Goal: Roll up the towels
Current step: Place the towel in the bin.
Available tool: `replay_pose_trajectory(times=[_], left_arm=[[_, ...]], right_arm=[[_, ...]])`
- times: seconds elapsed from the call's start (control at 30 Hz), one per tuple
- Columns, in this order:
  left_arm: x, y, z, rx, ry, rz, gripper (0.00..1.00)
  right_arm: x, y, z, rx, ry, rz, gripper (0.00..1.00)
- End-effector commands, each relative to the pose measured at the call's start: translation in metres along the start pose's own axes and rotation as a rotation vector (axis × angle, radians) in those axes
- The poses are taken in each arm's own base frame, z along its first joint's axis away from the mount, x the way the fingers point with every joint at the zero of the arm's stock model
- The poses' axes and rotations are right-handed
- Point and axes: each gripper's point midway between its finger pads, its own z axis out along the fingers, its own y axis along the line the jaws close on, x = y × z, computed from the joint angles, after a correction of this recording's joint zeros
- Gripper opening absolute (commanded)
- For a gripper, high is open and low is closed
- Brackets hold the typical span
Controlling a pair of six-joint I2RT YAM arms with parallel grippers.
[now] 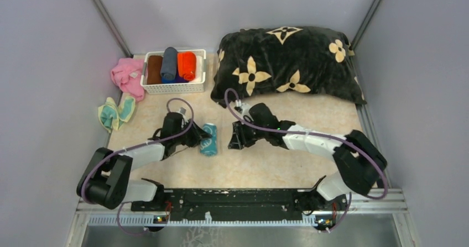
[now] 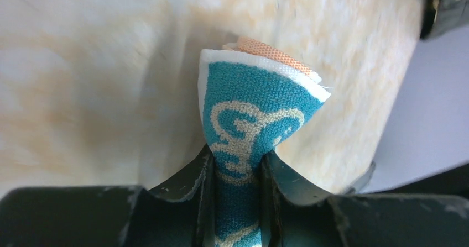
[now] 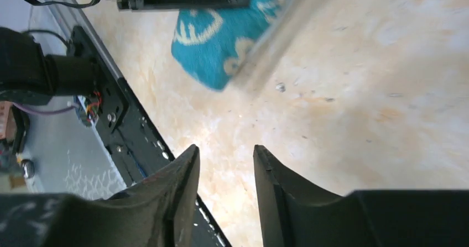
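Note:
A rolled teal towel with pale circle print point(image 1: 209, 138) is held up just above the table's middle. My left gripper point(image 1: 197, 138) is shut on it; in the left wrist view the towel point(image 2: 249, 114) is pinched between the jaws, its end sticking out. My right gripper point(image 1: 233, 138) is open and empty just right of the roll; its wrist view shows the towel point(image 3: 218, 37) ahead of the fingers point(image 3: 180, 175). A pale yellow towel with teal patches point(image 1: 115, 112) lies crumpled at the left. An orange-red towel point(image 1: 187, 65) sits rolled in the white basket point(image 1: 174, 85).
The basket also holds a brown roll point(image 1: 155, 69) and a blue-grey roll point(image 1: 169, 63). A pink cloth point(image 1: 128, 75) lies left of it. The big black cushion with cream flowers point(image 1: 287, 62) fills the back right. Grey walls stand on both sides.

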Motion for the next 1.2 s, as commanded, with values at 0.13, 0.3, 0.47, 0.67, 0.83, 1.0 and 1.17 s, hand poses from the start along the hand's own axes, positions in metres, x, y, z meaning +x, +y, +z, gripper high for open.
replay_pose_trajectory(times=[0.13, 0.3, 0.47, 0.67, 0.83, 1.0, 1.17], left_arm=[[-0.115, -0.014, -0.038, -0.057, -0.223, 0.149, 0.14], [-0.204, -0.04, -0.075, -0.037, -0.372, 0.234, 0.14], [-0.291, -0.056, -0.104, -0.005, -0.471, 0.308, 0.14], [-0.378, -0.051, -0.106, 0.01, -0.504, 0.402, 0.14], [-0.419, -0.017, -0.088, 0.045, -0.463, 0.419, 0.14], [-0.43, 0.021, -0.057, 0.087, -0.401, 0.378, 0.16], [-0.438, 0.049, -0.028, 0.085, -0.377, 0.355, 0.17]], right_arm=[[-0.032, -0.032, -0.074, 0.135, -0.159, -0.095, 0.54], [-0.035, -0.048, -0.089, 0.173, -0.174, -0.118, 0.62], [-0.032, -0.061, -0.09, 0.194, -0.167, -0.112, 0.74], [-0.035, -0.063, -0.09, 0.198, -0.177, -0.134, 0.79], [-0.036, -0.068, -0.088, 0.214, -0.172, -0.145, 0.79], [-0.038, -0.072, -0.083, 0.22, -0.157, -0.144, 0.79], [-0.039, -0.072, -0.078, 0.209, -0.144, -0.143, 0.79]])
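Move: The left hand already holds the rolled blue towel; its place is on the brown roll in the bin, about 31 cm ahead, 24 cm to its left and 3 cm higher. The grey roll stands some 32 cm ahead and 18 cm left of this hand, the orange roll 32 ahead and 10 left, both about 7 cm up. From the empty right hand the brown roll lies roughly 33 cm ahead, 36 left and 2 below. Left arcs the pinched towel about 40 cm forward-left, up then down over the brown roll; right withdraws rightward, opening. ##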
